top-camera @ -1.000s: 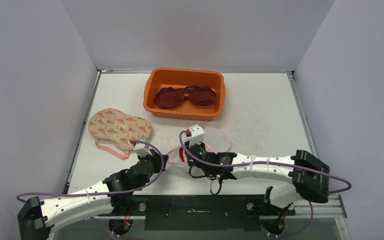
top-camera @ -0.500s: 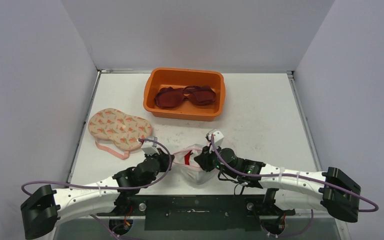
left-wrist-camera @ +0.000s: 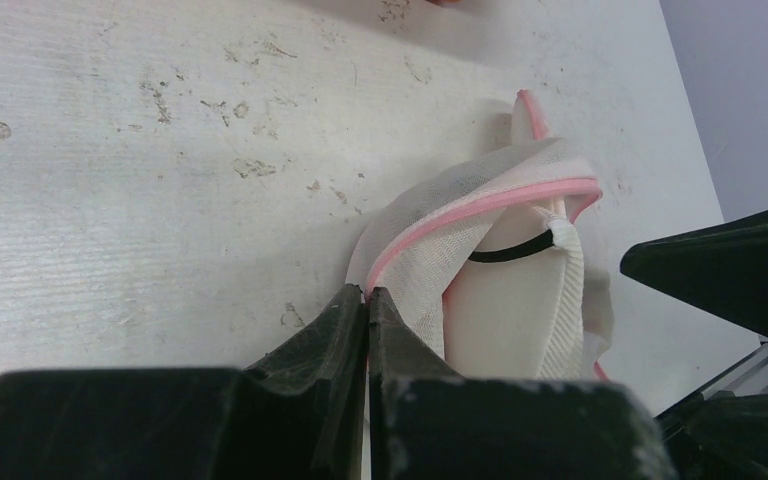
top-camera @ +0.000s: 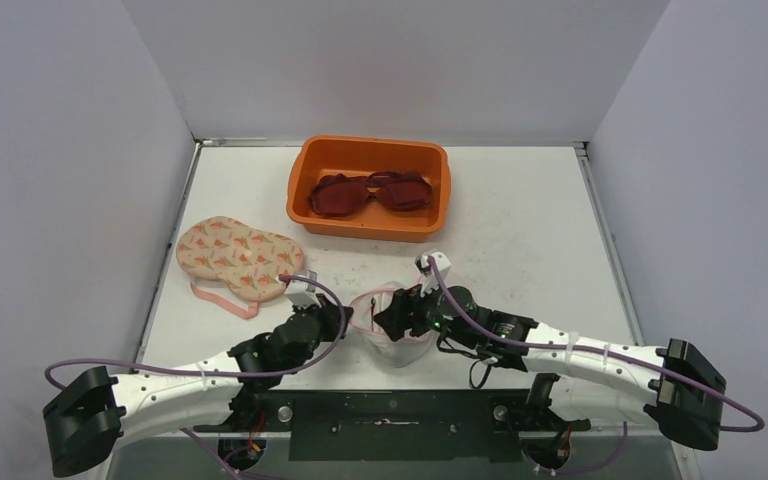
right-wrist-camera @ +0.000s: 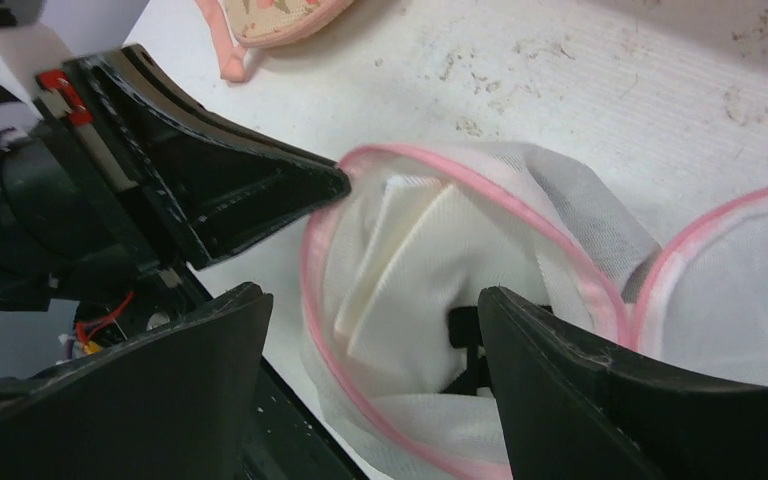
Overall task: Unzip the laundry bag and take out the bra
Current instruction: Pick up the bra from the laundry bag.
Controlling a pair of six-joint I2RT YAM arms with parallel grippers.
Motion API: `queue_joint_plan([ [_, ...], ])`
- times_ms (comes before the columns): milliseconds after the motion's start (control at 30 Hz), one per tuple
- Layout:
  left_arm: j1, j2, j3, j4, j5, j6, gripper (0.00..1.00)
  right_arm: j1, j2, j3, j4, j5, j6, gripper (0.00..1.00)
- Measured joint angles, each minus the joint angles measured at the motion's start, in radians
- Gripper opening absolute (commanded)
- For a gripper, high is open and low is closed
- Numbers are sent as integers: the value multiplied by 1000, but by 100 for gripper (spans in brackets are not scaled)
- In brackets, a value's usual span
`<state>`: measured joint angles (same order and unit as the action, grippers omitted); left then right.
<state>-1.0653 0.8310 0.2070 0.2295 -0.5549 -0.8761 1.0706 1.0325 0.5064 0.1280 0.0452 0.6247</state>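
The white mesh laundry bag (top-camera: 392, 325) with pink trim lies at the near table edge, its mouth open. It also shows in the left wrist view (left-wrist-camera: 480, 250) and the right wrist view (right-wrist-camera: 430, 270). A white bra (right-wrist-camera: 400, 255) with a black strap (left-wrist-camera: 510, 250) sits inside. My left gripper (top-camera: 345, 318) is shut on the bag's pink rim (left-wrist-camera: 460, 215), seen between its tips (left-wrist-camera: 367, 295). My right gripper (top-camera: 392, 318) is open, its fingers (right-wrist-camera: 550, 350) spread on either side of the bag's mouth (right-wrist-camera: 375, 300), above the bra.
An orange tub (top-camera: 310, 205) holding a dark red bra (top-camera: 370, 192) stands at the back centre. A floral padded bra (top-camera: 238, 255) with pink straps lies at the left. The table's front edge and black rail (top-camera: 390, 410) run just under the bag.
The right arm swung right and its gripper came back left over the bag's mouth. The bag was pulled toward the near edge and opened. The left gripper edged right.
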Motion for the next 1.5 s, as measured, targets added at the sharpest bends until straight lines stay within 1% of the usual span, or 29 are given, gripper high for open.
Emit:
queue_joint_plan([
  [133,0,13,0,8,9,0,0,66,66,134,-89,69,-2,78],
  [267,0,32,0,13,14,0,0,114,141,216,-157,143,-1,76],
  [500,0,50,0,16,22,0,0,140,280,288,-292,285,31,75],
  [600,0,50,0,19,23,0,0,148,331,309,-324,314,42,71],
  [633,0,50,0,21,23,0,0,149,344,314,-328,321,43,67],
  [667,0,50,0,22,24,0,0,149,357,318,-332,327,44,61],
  [733,0,50,0,23,27,0,0,149,372,320,-338,337,45,44],
  [867,0,43,0,23,32,-2,0,149,366,320,-342,358,48,18],
  [900,0,40,0,23,32,-2,0,149,364,320,-343,362,45,13],
  [967,0,33,0,23,33,-2,0,149,356,320,-345,370,36,6],
  [1100,0,24,0,22,34,-2,0,153,305,300,-337,360,-21,5],
  [1200,0,21,9,20,35,-2,0,158,263,280,-317,314,-110,5],
  [1300,0,21,39,11,36,0,0,175,219,253,-299,266,-206,5],
  [1500,5,32,117,9,37,25,0,216,169,224,-283,173,-335,5],
])
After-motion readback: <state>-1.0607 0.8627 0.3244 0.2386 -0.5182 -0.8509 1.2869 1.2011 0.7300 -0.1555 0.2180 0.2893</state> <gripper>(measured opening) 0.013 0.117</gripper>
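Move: The bra, bundled in the open laundry bag, has its middle about 7 cm below the wide-open right fingers, roughly 2 cm ahead and 1 cm left. The pink-edged rim, already in the left fingers, is some 8 cm left of the right hand, 4 cm ahead and 4 cm lower; the bag's loose flap lies about 10 cm right, 6 cm ahead and 10 cm down. From the left hand the bra is about 8 cm right, 2 cm back and 3 cm below. The right fingers close on the ribbed white edge of the bra, after the hand rises a little leftward, then drops about 7 cm into the bag with its fingers tipping down some 25 degrees. Pinching that edge, it draws back roughly 4–5 cm and up about 3, swinging counter-clockwise, while the left keeps the rim, dips slightly, then lifts it about 5 cm. ##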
